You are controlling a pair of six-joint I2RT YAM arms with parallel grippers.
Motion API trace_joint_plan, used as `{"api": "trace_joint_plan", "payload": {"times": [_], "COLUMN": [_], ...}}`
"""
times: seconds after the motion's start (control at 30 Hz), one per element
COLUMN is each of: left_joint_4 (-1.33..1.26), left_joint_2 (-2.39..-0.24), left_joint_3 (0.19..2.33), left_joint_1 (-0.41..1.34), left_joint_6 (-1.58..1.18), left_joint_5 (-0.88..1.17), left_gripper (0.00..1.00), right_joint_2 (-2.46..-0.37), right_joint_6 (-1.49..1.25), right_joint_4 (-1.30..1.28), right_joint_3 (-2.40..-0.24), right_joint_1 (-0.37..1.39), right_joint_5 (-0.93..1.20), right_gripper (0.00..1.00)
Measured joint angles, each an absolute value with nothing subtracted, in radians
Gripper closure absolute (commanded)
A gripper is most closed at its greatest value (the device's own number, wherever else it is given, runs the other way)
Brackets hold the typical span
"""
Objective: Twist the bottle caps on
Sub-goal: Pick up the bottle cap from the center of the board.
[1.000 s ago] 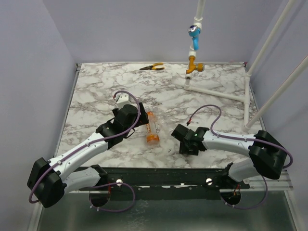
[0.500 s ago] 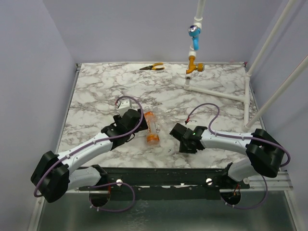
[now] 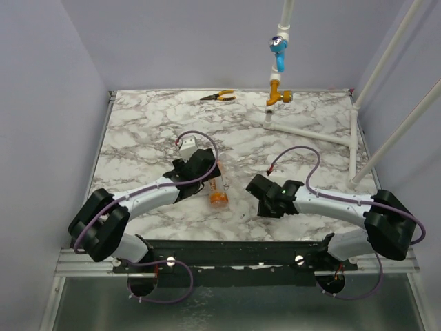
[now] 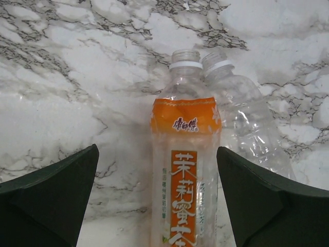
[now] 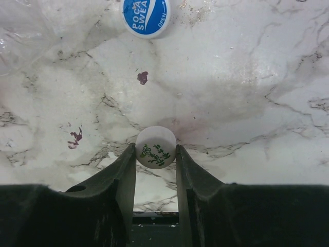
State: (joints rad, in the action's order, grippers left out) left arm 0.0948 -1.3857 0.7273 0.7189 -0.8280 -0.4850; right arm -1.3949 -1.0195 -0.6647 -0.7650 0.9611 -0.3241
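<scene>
A slim clear bottle (image 4: 185,170) with an orange label lies on the marble table, its open neck pointing away from my left wrist camera. A second clear, unlabelled bottle (image 4: 247,128) lies against its right side. My left gripper (image 4: 157,150) is open and hangs over the orange bottle (image 3: 218,193), one finger on each side and apart from it. My right gripper (image 5: 156,149) is shut on the whitish bottle cap (image 5: 156,146), which sits on the table between the fingertips. The blue bottle cap (image 5: 146,15) lies farther out on the table. In the top view my right gripper (image 3: 264,193) hides both caps.
Orange-handled pliers (image 3: 218,96) lie at the table's far edge. Blue and orange valve handles (image 3: 278,69) hang on white pipe at the back, and a white pipe frame (image 3: 310,132) runs along the far right.
My left arm has come down so its open gripper is over the orange bottle. My right gripper has closed on the whitish cap.
</scene>
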Motion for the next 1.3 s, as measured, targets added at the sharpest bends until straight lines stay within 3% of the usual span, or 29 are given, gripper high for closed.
{"api": "trace_joint_plan", "payload": {"times": [0.2,0.37,0.6,0.97,1.23,1.3], "left_joint_4": [-0.001,-0.064,-0.138,-0.054,-0.028,-0.028], "left_joint_2": [-1.478,-1.548,-1.581,-1.581,-1.637,-1.639], "left_joint_3": [0.749,0.757,0.757,0.758,0.807,0.808], "left_joint_1": [0.684,0.635,0.602,0.603,0.602,0.602], "left_joint_6": [-0.833,-0.826,-0.795,-0.893,-0.937,-0.938], "left_joint_5": [-0.474,-0.439,-0.322,-0.334,-0.353,-0.352], "left_gripper": [0.06,0.16,0.11,0.17,0.33,0.41], "right_joint_2": [-1.340,-1.296,-1.246,-1.214,-1.210,-1.210], "right_joint_6": [-1.019,-1.019,-1.019,-1.019,-1.004,-0.995], "right_joint_4": [-0.675,-0.702,-0.737,-0.770,-0.781,-0.780], "right_joint_3": [-0.765,-0.770,-0.801,-0.803,-0.830,-0.836], "right_joint_1": [0.961,0.961,0.961,0.961,0.961,0.961], "right_joint_5": [-0.324,-0.324,-0.330,-0.333,-0.333,-0.333], "right_gripper": [0.68,0.68,0.68,0.68,0.67,0.67]}}
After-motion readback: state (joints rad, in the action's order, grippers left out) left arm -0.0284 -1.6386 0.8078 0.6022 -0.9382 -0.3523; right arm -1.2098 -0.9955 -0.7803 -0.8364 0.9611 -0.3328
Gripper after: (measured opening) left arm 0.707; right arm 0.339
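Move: The left hand, open, hovers over the orange-labelled bottle: its middle is some 4 cm below, about 1 cm ahead and 2 cm to the right, with the neck pointing forward. The clear bottle lies beside it, roughly 2 cm ahead and 9 cm right of the hand. From the right hand, already holding the white cap, the labelled bottle is about 13 cm ahead and 18 cm left, the clear bottle 15 cm ahead and 11 cm left, and the blue cap 7 cm ahead and 1 cm left. Forward and down goes the left hand, about 4 cm each way, onto the labelled bottle's upper body; the reach comes first, then a small wobble right and back left while it sinks further, dipping a few degrees. Its fingers narrow from wide open until the pads meet both sides of the orange label. The right hand rises straight up some 6 cm, still pinching the white cap. ##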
